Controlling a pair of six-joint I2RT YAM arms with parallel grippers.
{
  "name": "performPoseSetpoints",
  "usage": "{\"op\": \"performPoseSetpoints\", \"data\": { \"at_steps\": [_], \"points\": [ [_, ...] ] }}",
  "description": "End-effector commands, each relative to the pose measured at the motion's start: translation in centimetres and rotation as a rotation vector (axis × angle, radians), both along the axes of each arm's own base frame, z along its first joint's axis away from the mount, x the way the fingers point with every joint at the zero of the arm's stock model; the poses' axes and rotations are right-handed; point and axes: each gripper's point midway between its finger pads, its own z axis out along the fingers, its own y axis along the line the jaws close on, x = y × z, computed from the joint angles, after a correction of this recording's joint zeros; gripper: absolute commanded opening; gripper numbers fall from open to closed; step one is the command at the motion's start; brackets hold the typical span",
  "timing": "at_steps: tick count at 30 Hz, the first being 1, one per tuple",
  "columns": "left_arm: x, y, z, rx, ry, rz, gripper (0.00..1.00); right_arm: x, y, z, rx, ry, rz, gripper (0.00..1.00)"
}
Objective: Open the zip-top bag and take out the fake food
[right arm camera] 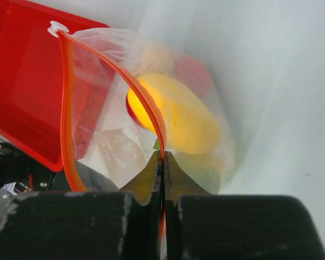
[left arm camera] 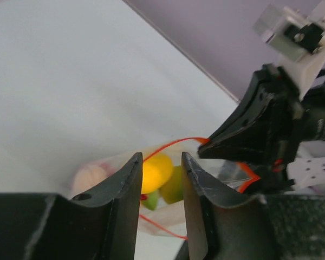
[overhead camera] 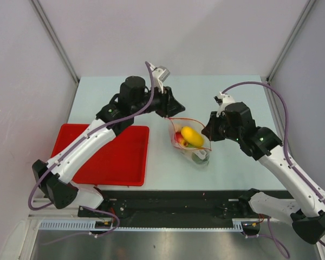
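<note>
The zip-top bag is clear with a red zip strip, and its mouth is spread open at the table's middle. Inside lies the fake food: a yellow oval, a red ball, a green piece and a whitish-beige piece. My right gripper is shut on the right side of the zip strip. My left gripper is at the mouth's far left corner. Its jaws stand apart, with the yellow oval and the strip showing through the gap.
A flat red tray lies left of the bag, under the left arm; it also shows in the right wrist view. Grey walls close in the table at the back and sides. A black rail runs along the near edge.
</note>
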Motion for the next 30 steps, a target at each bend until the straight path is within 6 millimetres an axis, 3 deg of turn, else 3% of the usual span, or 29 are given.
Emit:
{"op": "performPoseSetpoints", "data": {
  "at_steps": [1,6,11,17,23,24,30],
  "points": [
    [-4.4,-1.7,0.7,-0.113,0.221,0.013,0.38,0.0,2.2,2.7,0.097,-0.045,-0.014,0.00],
    [-6.7,-3.1,-3.1,-0.032,0.320,0.067,0.38,-0.6,3.0,2.3,0.094,-0.028,-0.047,0.00],
    [-6.1,-1.6,-6.3,0.083,0.383,0.271,0.38,-1.1,2.6,2.0,0.081,-0.017,-0.086,0.00],
    [-6.8,-1.0,-9.0,0.097,0.445,0.340,0.49,-1.3,3.0,2.3,0.106,-0.013,-0.089,0.00],
    [-4.9,-2.0,-10.8,0.175,0.409,0.377,0.55,-1.3,2.8,2.1,0.103,-0.005,-0.113,0.00],
    [-4.3,-1.5,-11.8,0.221,0.404,0.412,0.59,-1.3,2.9,2.1,0.105,-0.004,-0.112,0.00],
    [-3.0,-1.3,-12.3,0.278,0.345,0.440,0.75,-1.3,2.7,2.0,0.098,-0.006,-0.118,0.00]
  ]
}}
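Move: The yellow food in the open bag lies about 18 cm below the empty left hand, some 6 cm to its right and about 1 cm back; the red food is beside it, roughly straight below that hand and 1 cm back. The zip's slider end is about 7 cm below the left hand, 2 cm left and 1 cm ahead. From the right hand, already pinching the zip's other side, the yellow food is about 3 cm ahead, 6 cm left and 9 cm down. The bag's open mouth is what the left hand comes down to: it first swings back about 7 cm and a little right, then sinks to some 14 cm lower in all, easing forward again near the end, tipping its fingers down and turning counter-clockwise by about 25 degrees as they open wider, over the yellow food. The right hand keeps its pinch on the zip and carries it about 3 cm left, slightly back, then holds. ##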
